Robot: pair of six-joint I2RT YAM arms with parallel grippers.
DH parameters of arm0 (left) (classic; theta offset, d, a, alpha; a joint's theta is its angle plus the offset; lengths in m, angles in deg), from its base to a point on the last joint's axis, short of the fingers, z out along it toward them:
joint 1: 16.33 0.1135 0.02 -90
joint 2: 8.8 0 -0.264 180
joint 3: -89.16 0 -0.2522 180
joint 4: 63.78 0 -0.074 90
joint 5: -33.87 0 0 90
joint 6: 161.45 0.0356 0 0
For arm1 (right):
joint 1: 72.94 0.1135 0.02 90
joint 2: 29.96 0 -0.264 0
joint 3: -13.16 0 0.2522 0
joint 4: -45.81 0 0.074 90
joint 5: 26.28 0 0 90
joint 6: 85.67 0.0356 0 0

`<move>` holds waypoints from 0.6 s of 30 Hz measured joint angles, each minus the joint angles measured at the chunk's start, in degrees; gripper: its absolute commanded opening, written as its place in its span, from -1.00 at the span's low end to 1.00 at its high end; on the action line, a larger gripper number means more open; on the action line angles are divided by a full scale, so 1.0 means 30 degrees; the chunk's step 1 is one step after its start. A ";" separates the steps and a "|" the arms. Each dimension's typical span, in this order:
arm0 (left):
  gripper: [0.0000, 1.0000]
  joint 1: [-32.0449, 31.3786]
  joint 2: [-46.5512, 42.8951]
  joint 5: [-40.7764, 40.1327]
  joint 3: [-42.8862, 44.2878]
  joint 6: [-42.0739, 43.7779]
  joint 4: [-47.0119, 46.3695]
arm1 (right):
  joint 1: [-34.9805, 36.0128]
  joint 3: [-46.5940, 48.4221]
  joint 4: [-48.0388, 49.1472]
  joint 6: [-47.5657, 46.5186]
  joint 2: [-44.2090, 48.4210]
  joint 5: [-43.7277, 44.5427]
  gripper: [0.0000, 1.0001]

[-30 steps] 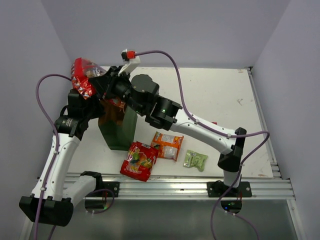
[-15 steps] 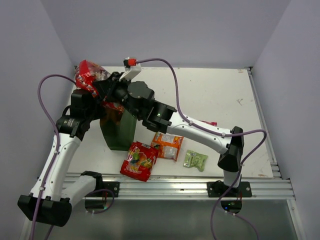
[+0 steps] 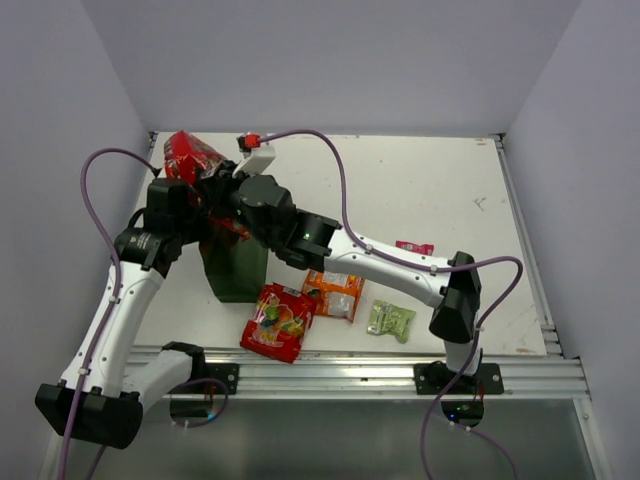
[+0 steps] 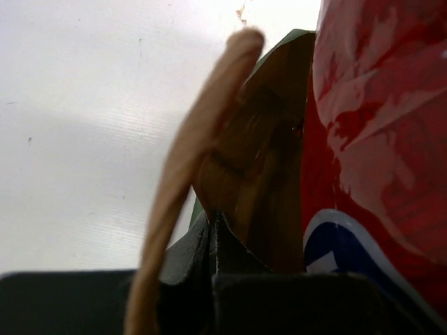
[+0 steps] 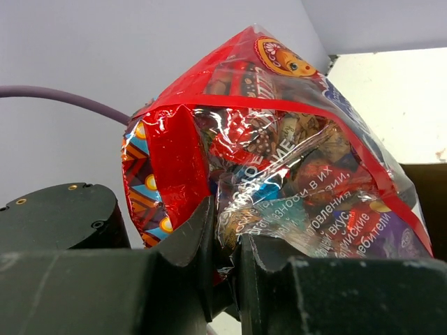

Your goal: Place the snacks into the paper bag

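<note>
The dark green paper bag (image 3: 238,272) stands upright at the table's left. My left gripper (image 3: 186,208) is shut on its rim; the left wrist view has the jaws (image 4: 215,234) pinching the brown paper wall beside the loop handle (image 4: 192,164). My right gripper (image 3: 218,186) is shut on a large red snack packet (image 3: 190,156), holding it by its lower edge (image 5: 227,262) just above the bag's mouth. That packet (image 5: 279,139) fills the right wrist view. On the table lie a second red packet (image 3: 278,320), an orange-white one (image 3: 335,291), a pale green one (image 3: 391,320) and a small pink one (image 3: 414,247).
The left wall stands close behind the bag and the raised packet. The right arm (image 3: 390,265) stretches across the table above the lying packets. A metal rail (image 3: 350,365) runs along the near edge.
The right gripper has carried the red packet rightward and lower, over the bag's mouth. The left gripper keeps its hold on the bag rim.
</note>
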 measured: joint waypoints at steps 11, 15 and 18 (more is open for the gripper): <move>-1.00 -0.0197 0.0255 -0.1617 0.1486 0.0248 0.1078 | 0.0459 0.1326 -0.3978 -0.0379 -0.0255 0.2076 -1.00; -1.00 -0.0466 0.0226 -0.1202 0.2069 0.0313 0.0627 | 0.0423 0.1399 -0.5974 -0.0911 -0.0794 0.2368 -1.00; -1.00 -0.0495 0.0189 -0.0947 0.2047 0.0568 0.0656 | 0.0503 0.2164 -0.6951 -0.1107 -0.1945 0.2302 -1.00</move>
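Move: The right hand, pinching the red candy packet, has the middle of the paper bag's mouth about 4 cm ahead, 3 cm to its right and some 17 cm below. On the table, roughly 38 cm below this hand, a red snack pack lies about 15 cm back and 8 cm right, and an orange pack about 8 cm back and 21 cm right. The left hand, already gripping the left rim, has the middle of the mouth some 4 cm ahead, 8 cm to its right and about level. The right hand keeps its pinch on the candy packet and, after barely moving at first, lowers it with growing speed by about 9 cm into the paper bag's mouth, its fingers tipping from level to some 20 degrees downward while it sways slightly right and partly back. Meanwhile the left hand, still shut on the left rim, rises about 3.5 cm, drifting a centimetre or so to the left and back again, and holds the rim up beside the descending packet. ##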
